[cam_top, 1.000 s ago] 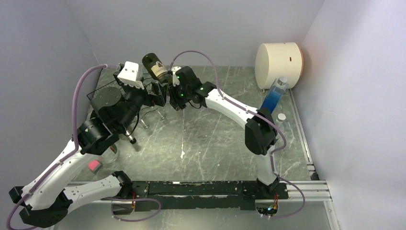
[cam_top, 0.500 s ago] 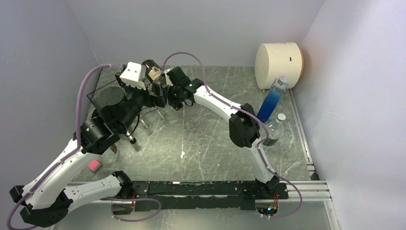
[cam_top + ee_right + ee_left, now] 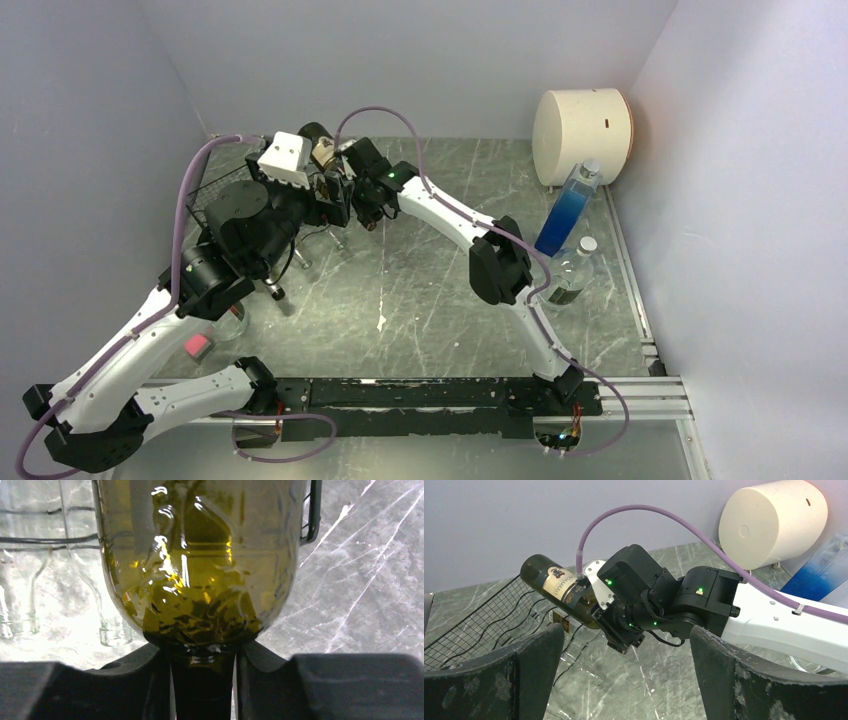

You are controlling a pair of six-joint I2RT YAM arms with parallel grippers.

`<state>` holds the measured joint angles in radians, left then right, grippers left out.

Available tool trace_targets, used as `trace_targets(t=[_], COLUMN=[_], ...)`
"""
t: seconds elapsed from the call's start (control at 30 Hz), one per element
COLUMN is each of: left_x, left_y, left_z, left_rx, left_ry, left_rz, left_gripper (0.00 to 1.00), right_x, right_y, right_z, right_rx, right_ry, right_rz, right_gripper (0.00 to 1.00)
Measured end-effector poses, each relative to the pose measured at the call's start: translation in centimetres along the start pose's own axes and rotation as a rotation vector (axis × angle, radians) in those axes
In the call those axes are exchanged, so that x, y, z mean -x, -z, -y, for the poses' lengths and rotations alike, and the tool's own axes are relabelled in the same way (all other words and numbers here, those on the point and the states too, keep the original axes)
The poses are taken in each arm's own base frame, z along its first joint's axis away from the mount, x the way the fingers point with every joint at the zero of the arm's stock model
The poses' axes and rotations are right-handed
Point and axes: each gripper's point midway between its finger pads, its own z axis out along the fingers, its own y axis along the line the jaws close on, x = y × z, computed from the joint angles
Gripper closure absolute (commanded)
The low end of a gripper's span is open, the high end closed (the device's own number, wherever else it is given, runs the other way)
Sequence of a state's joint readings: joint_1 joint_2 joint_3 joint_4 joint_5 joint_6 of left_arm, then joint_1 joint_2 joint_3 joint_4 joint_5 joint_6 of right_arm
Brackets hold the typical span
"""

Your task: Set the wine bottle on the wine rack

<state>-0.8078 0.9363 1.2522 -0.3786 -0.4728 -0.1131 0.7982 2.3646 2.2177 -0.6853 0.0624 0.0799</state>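
The wine bottle (image 3: 555,586) is green glass with a cream label. It lies tilted, base toward the back left, over the edge of the wine rack (image 3: 476,625), a black wire mesh. My right gripper (image 3: 604,617) is opening around its neck. In the right wrist view the neck (image 3: 202,685) sits loose between the dark pads (image 3: 142,677), with the bottle's shoulder (image 3: 200,570) filling the frame. From above, the bottle (image 3: 319,145) is at the back left and my left arm hides most of the rack (image 3: 212,183). My left gripper (image 3: 626,680) stands open and empty just in front of them.
A cream cylinder (image 3: 582,135) sits at the back right, with a blue bottle (image 3: 565,213) and a clear plastic bottle (image 3: 571,272) leaning near it. Clear glass bottles (image 3: 107,625) lie by the rack. A pink object (image 3: 197,346) lies near the left arm's base.
My right arm has lowered the bottle toward the rack and turned it a little. The left wrist has shifted a little to the right.
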Motion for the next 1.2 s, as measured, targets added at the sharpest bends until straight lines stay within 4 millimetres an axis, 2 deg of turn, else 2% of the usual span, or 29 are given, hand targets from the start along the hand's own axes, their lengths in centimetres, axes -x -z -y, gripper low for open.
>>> trace_targets(t=[0.27,0.43,0.6,0.73,0.8,0.87,1.03,1.1,1.2], left_x=[-0.6,-0.9,-1.2,-0.8,-0.6,-0.3,0.5,0.8,1.1], left_y=[-0.4,-0.6,-0.7,-0.6,-0.4,-0.1,0.6,0.9,1.3], left_z=[0.0,0.0,0.1,0.1,0.0,0.0,0.0,0.0,0.2], left_rx=[0.011,0.014,0.016,0.015,0.014,0.008,-0.01,-0.016,-0.038], left_ry=[-0.011,-0.016,-0.014,-0.006,0.001,0.009,0.021,0.027,0.037], left_rz=[-0.02,-0.03,-0.04,-0.034,-0.027,-0.019,0.003,0.014,0.033], left_gripper=[0.0,0.01,0.01,0.01,0.01,0.01,0.01,0.01,0.01], right_x=[3.3,3.9,4.2,4.0,4.1,4.8,7.2,7.5,6.3], right_y=[0.1,0.1,0.0,1.3,3.1,6.0,14.8,17.8,21.5], right_z=[0.5,0.6,0.7,0.8,1.0,1.2,2.4,3.3,5.2], right_rx=[-0.032,-0.041,-0.041,-0.029,-0.019,-0.008,-0.023,-0.055,-0.142], right_ry=[0.021,0.022,0.008,-0.024,-0.044,-0.068,-0.131,-0.153,-0.189], right_rz=[0.113,0.137,0.157,0.171,0.191,0.242,0.436,0.499,0.549], right_gripper=[0.41,0.33,0.18,0.14,0.14,0.14,0.14,0.14,0.14])
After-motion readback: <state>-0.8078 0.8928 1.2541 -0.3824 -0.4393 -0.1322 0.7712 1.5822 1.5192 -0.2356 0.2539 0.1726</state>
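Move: The right hand holds the wine bottle by its neck; its resting place across the rack's right end centres about 9 cm ahead, 6 cm left and 2 cm higher. A dark-capped neck lies roughly 1 cm back, straight below by 5 cm; a clear bottle's neck is some 6 cm back and 6 cm left, 6 cm lower. From the left hand, that resting place is about 24 cm ahead, level sideways and 27 cm below. Right fingers open off the bottle neck, easing 4 cm forward and up, then withdraw up 17 cm and right. ##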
